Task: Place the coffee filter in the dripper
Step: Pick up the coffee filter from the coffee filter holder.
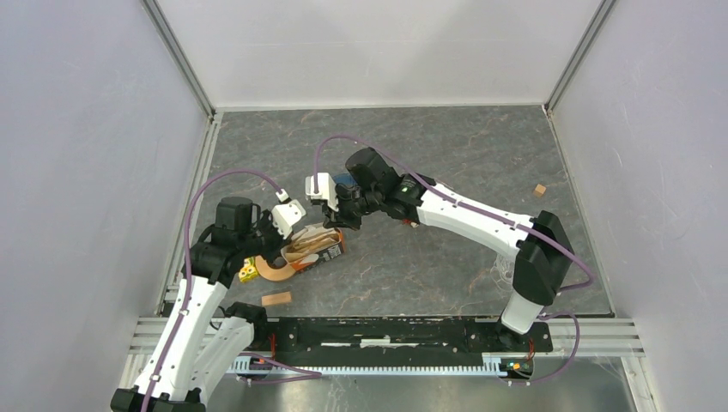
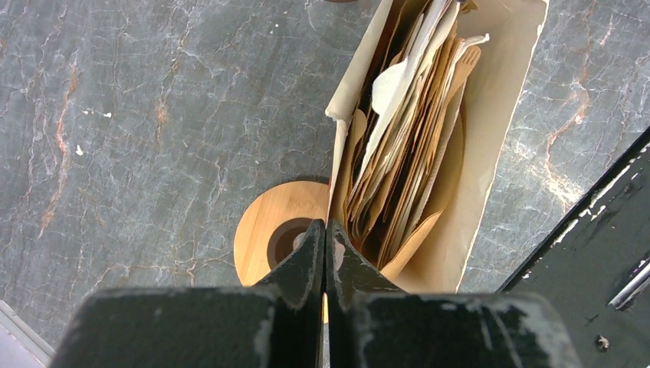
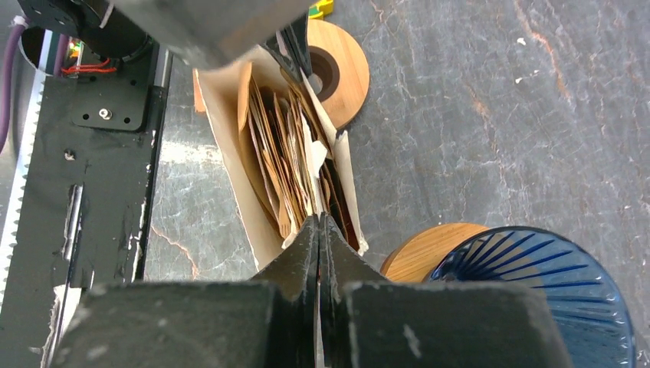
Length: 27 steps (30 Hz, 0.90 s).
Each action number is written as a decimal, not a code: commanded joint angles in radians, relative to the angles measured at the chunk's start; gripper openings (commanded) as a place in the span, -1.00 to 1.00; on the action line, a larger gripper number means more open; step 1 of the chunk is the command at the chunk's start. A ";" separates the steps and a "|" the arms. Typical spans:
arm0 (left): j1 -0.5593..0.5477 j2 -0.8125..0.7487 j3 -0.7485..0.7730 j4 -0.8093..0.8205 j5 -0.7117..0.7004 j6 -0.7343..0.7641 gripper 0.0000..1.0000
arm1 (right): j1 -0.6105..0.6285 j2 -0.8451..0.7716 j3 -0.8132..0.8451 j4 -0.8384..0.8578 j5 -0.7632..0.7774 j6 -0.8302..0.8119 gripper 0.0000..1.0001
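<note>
An open cream box (image 2: 490, 153) lies on the table and holds a stack of brown and white coffee filters (image 2: 406, 138). My left gripper (image 2: 326, 228) is shut on the box's left wall at its near end. My right gripper (image 3: 318, 222) comes from the opposite side with its tips above the filters (image 3: 287, 165), shut and empty. The dripper (image 3: 536, 284), blue ribbed glass on a wooden collar, stands just right of the right gripper. In the top view the box (image 1: 316, 245) lies between the two grippers, and the dripper (image 1: 346, 180) is mostly hidden under the right wrist.
A wooden ring with a dark hole (image 2: 272, 230) lies flat against the box beside my left fingers. A yellow object (image 1: 248, 273) and a small wooden block (image 1: 276, 299) sit near the left arm. Another small block (image 1: 539, 190) lies far right. The black base rail (image 3: 100, 153) runs along the near edge.
</note>
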 commanded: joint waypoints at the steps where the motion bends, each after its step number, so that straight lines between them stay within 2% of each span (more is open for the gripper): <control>1: 0.000 -0.005 -0.003 0.043 -0.014 -0.025 -0.95 | 0.001 -0.035 0.063 0.004 -0.036 0.017 -1.00; 13: 0.000 -0.002 0.002 0.048 -0.021 -0.022 -0.96 | -0.005 -0.115 0.020 -0.022 0.017 -0.036 -0.96; 16: 0.000 0.001 0.005 0.048 -0.015 -0.024 -0.95 | -0.006 -0.118 0.005 -0.027 0.018 -0.046 -0.67; 21: 0.000 0.002 0.013 0.047 -0.010 -0.028 -0.96 | -0.006 -0.093 0.001 -0.026 0.027 -0.055 -0.02; 24: 0.000 0.005 0.013 0.047 -0.014 -0.025 -0.96 | -0.005 -0.082 0.001 -0.033 0.013 -0.060 0.24; 27: 0.000 0.007 0.015 0.047 -0.012 -0.024 -0.96 | -0.004 -0.073 0.000 -0.033 0.018 -0.060 0.32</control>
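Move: The coffee filter's upper end is at the right fingertips; its middle lies about 4 cm below that hand, 3 cm to its left and 1 cm back. The coffee filter holder's middle is some 4 cm left, 2 cm back and 10 cm down; the blue dripper stands 8 cm ahead, 3 cm right and 5 cm lower. From the left hand, the filter lies about 8 cm right, 2 cm ahead and 1 cm below. Already shut on the filter's upper edge, the right fingers draw it up out of the holder, the hand rising about 4 cm and easing a little to the right; they then spread wide, ending the pinch, and the hand dips about 1 cm over the holder's near end. The left hand stays in place and keeps its pinch on the holder's wall. ##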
